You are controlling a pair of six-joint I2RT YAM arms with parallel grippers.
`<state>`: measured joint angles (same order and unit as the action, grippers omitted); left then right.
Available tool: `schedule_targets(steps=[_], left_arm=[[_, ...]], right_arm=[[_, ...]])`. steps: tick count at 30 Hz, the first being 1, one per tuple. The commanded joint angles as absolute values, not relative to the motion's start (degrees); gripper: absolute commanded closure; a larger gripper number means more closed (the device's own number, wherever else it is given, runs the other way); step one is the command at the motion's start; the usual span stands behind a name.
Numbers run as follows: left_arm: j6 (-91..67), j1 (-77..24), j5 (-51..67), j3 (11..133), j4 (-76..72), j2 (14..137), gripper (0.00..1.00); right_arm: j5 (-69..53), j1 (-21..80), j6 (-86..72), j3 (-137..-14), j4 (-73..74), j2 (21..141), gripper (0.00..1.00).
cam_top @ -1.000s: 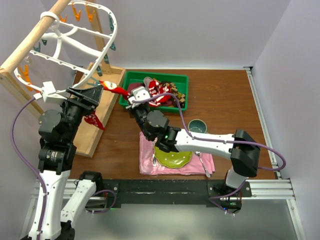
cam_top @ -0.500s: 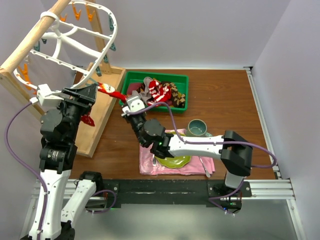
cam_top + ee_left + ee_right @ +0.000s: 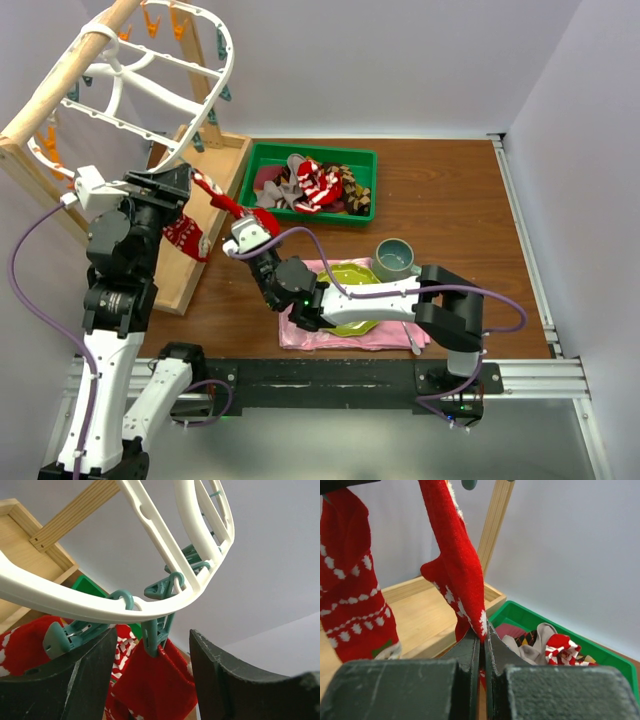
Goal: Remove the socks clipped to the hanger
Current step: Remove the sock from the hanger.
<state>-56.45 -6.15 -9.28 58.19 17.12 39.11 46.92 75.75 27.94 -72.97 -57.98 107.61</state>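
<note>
The white hanger (image 3: 165,60) hangs from the wooden pole at the upper left. Under its rim (image 3: 100,607), a teal clip (image 3: 156,632) pinches the top of a red sock with white pattern (image 3: 155,685). My left gripper (image 3: 152,637) stands open, one finger on each side of that clip and not touching it. The sock (image 3: 228,200) stretches down to my right gripper (image 3: 255,222), which is shut on its toe (image 3: 482,635). A second red sock (image 3: 350,590) hangs to the left of it. More socks (image 3: 315,185) lie in the green tray (image 3: 262,152).
The wooden rack's base (image 3: 215,190) lies under the hanger, left of the tray. A pink napkin (image 3: 300,325) with a green plate (image 3: 350,300) and a teal cup (image 3: 397,257) sits near the front. The right arm reaches over the napkin.
My right gripper has moved left and toward the near edge, away from the tray, drawing the sock's toe with it. The left gripper has stayed at the clip, its opening almost unchanged.
</note>
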Motion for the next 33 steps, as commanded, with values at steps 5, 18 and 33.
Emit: schedule_targets(steps=[5,18,33], left_arm=[[-54.93,-6.33,-9.58,57.39,11.95,39.82,0.35],[-43.95,-6.33,-4.31,56.86,13.36,33.49,0.19],[-40.87,-6.33,1.93,58.36,13.71,31.55,0.09]], right_arm=[[43.52,76.11,27.87,-73.30,-59.95,104.16,1.00],[15.49,71.99,9.16,-72.16,-35.00,94.05,1.00],[-30.65,54.86,-20.35,-74.97,-32.84,94.30,1.00]])
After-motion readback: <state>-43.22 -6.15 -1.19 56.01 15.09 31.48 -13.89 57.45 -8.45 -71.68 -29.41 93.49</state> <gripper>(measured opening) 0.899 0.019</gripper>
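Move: The teal clip pinching the red sock's cuff is about 2 cm ahead of the left hand and 1 cm above; a second clipped red sock's teal clip is some 5 cm to the left, level ahead and in height. From the right hand, already gripping the sock's lower part, that first clip is about 6 cm ahead, 10 cm left and 10 cm up. The green bin is roughly 10 cm ahead, 10 cm right and 25 cm below. Left widens, backing 4 cm off the clip; right keeps the sock, goes up-and-back, partly returns, turning 50° counter-clockwise. ##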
